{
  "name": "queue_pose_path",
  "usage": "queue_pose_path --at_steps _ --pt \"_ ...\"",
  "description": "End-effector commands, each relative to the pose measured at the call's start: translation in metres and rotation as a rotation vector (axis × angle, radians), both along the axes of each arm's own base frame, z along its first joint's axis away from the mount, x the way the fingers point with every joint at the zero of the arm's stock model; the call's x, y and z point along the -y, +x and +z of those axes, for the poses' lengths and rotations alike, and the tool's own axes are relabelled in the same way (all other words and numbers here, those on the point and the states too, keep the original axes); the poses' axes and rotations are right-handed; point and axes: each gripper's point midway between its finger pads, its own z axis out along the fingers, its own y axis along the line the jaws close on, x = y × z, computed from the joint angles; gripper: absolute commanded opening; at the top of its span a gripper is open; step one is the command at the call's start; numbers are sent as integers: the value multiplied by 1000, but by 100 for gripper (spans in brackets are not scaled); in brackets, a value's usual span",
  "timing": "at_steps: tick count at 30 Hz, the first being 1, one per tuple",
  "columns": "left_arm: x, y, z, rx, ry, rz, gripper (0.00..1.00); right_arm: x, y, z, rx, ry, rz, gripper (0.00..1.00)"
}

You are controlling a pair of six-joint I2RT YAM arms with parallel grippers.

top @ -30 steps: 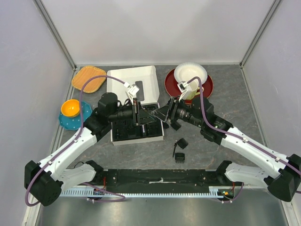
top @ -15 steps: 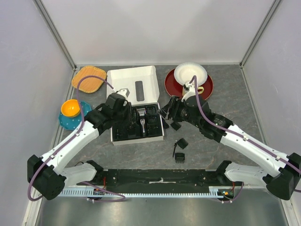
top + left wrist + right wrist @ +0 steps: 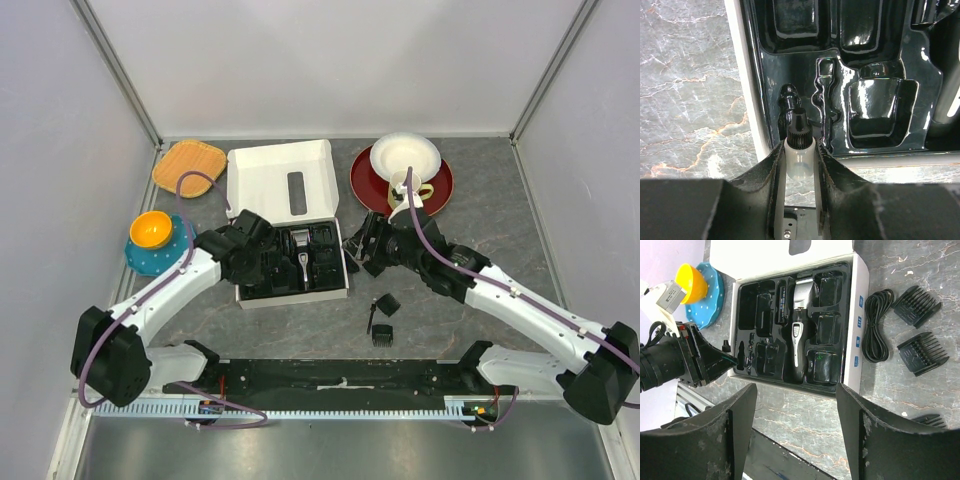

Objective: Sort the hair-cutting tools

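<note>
The black and silver clipper (image 3: pixel 799 335) lies in the black moulded tray (image 3: pixel 880 60) of the white box (image 3: pixel 280 180), with empty slots beside it. My left gripper (image 3: pixel 800 145) is shut on a small translucent bottle (image 3: pixel 800 162) with a black ribbed cap, low over the tray's left edge. My right gripper (image 3: pixel 796 387) is open and empty, above the table just right of the box (image 3: pixel 358 245). Two loose combs (image 3: pixel 916 306) and a coiled black cable (image 3: pixel 877 325) lie right of the box. Another comb (image 3: pixel 381 335) and a thin black brush (image 3: pixel 370 320) lie nearer the arm bases.
An orange bowl (image 3: pixel 150 229) sits on a blue plate (image 3: pixel 160 258) at the left. A woven orange mat (image 3: pixel 189 166) lies at the back left. A white bowl (image 3: pixel 405 155) and a cup rest on a red plate (image 3: pixel 368 182) at the back right.
Both grippers have left the middle of the tray. The left one has moved to the tray's left side. The right one has drawn back to the right of the box.
</note>
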Motion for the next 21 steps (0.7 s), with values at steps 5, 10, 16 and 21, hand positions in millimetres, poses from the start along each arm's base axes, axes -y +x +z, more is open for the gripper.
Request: queue_pose_path --at_steps 5,10,16,21 --pt "-9 -1 -10 -39 60 48 24 1 4 -7 -22 -3 -12 72" --pt "-9 -2 -17 -69 74 51 25 3 5 -9 -27 -10 -15 72" --pt "-9 -3 -19 -77 74 62 39 3 7 -12 -36 -18 -17 72" --pt "-11 -3 -16 -63 71 73 61 3 8 -14 -43 -19 -15 71"
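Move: The left hand still holds the small oil bottle upright-ish over its moulded slot in the near-left corner of the tray; the slot is about 3 cm below and 1 cm to the left. The narrow empty recess lies roughly 3 cm right and 2 cm ahead of the hand, the square well 8 cm right and 1 cm ahead, the clipper some 13 cm right and 6 cm ahead. From the right hand the bottle slot is about 26 cm left, 4 cm back and 14 cm down. Still pinching the oil bottle, the left hand lowers it about 2 cm into its slot at the tray's near-left corner, easing just under 1 cm back and to the left and tilting some 5 to 10 degrees. There the hand stops and opens its fingers, letting go of the bottle. The right hand, open and empty, sinks about 1.5 cm. ##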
